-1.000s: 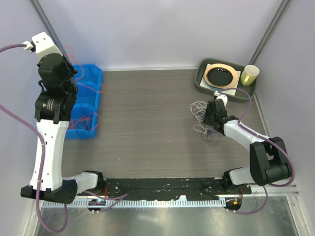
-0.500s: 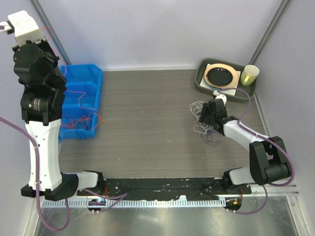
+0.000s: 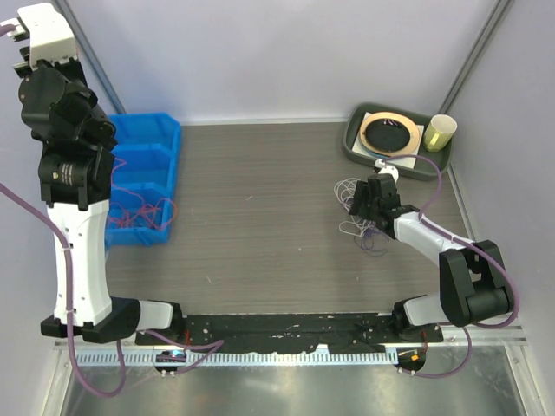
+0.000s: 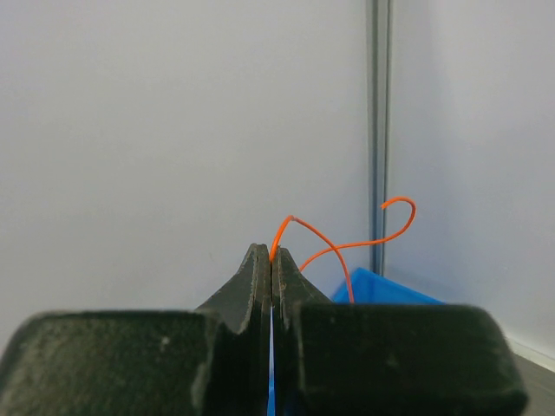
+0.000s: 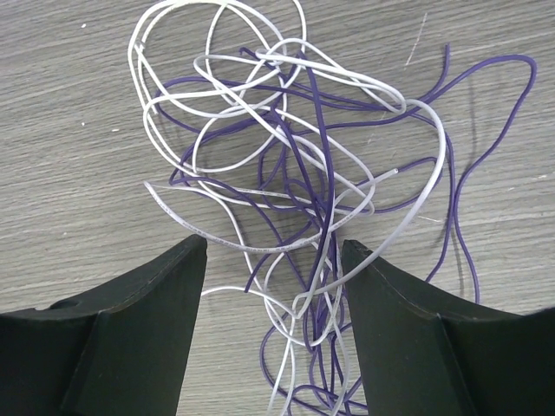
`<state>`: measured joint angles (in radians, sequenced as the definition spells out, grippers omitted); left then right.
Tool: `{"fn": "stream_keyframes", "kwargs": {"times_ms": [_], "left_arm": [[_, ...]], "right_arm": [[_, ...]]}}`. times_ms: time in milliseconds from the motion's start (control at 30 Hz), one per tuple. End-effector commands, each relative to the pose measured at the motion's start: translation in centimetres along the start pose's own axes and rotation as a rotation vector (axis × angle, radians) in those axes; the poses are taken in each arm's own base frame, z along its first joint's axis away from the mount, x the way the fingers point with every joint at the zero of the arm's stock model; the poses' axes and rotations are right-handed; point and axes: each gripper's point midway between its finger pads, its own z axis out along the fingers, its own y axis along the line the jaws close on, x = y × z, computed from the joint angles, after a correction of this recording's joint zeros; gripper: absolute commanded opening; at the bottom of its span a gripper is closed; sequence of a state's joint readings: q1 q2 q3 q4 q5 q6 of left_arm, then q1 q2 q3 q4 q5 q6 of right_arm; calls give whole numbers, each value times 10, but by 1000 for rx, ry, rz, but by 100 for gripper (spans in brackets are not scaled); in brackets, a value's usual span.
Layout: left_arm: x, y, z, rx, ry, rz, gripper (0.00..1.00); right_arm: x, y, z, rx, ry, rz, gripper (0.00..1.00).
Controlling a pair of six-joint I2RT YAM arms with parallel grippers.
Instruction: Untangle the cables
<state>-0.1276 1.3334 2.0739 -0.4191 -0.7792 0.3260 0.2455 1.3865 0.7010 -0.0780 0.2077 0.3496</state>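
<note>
A loose tangle of thin white and purple cables (image 5: 295,173) lies on the table at the right (image 3: 354,201). My right gripper (image 5: 274,251) is open just above it, strands lying between the jaws; from above it is at the tangle's right side. My left gripper (image 4: 272,260) is shut on a thin orange cable (image 4: 342,247), raised high at the far left (image 3: 52,61). The orange cable (image 3: 139,212) trails down into the blue bin (image 3: 160,143).
A dark green tray (image 3: 357,143) holding a round plate and a yellow cup (image 3: 439,132) stands at the back right. The blue bin sits against the left wall. Enclosure walls and corner posts surround the table.
The left arm has swung up and to the left with the orange cable, drawing more of it over the bin. The right gripper has barely shifted at the tangle.
</note>
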Motion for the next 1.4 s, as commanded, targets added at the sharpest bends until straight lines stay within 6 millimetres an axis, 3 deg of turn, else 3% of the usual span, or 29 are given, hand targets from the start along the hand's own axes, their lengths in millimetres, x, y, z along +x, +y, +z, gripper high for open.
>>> {"fn": "stream_keyframes", "kwargs": {"times_ms": [0,200,300,400,467,600,700,867,1133,1367], "left_arm": [[-27,24,0,-72,-85,5,0],[-4,19,10,-90,-53,32,0],[26,16,17,-95,-10,25,0],[80,8,20,-77,97,74,0],[106,16,17,-107,162,63,0],[176,0,9,-67,323,-123,0],[217,-4,1,-91,422,-200,0],[270,5,-10,-212,558,-181,0],[348,-11,-22,-241,758,-197,0],[423,1,-47,-363,960,-150,0]], "right_arm": [[-10,12,-1,-65,-44,4,69],[-8,13,0,-72,-40,0,69],[-7,13,0,-71,-39,0,69],[-7,14,1,-76,-35,2,69],[-6,15,1,-79,-31,2,69],[-5,18,3,-89,-24,0,69],[-4,17,2,-90,-23,1,69],[-5,17,0,-96,-26,-5,69],[-2,18,1,-99,-18,-4,69],[-4,16,2,-91,-23,-7,69]]}}
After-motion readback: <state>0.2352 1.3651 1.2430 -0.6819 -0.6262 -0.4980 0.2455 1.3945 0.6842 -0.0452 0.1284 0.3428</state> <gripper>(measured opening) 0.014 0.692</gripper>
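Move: Below the left hand, which still pinches the orange cable high up, the bin's near compartment lies about 56 cm down, some 7 cm to the left and 2 cm nearer the base; loops of orange cable already lie in it. The middle compartment is around 12 cm ahead of the hand and 6 cm to its left, equally far down. From the right hand, the near compartment is roughly 65 cm to the left, 6 cm back and 3 cm lower. Sinking fast after a tiny rise, the left hand comes down about 38 cm towards the near compartment of the blue bin, drifting some 7 cm left. The wrist turns about 50 degrees, from pointing slightly upward to forward-left and down, while the shut fingers keep their pinch on the orange cable. ##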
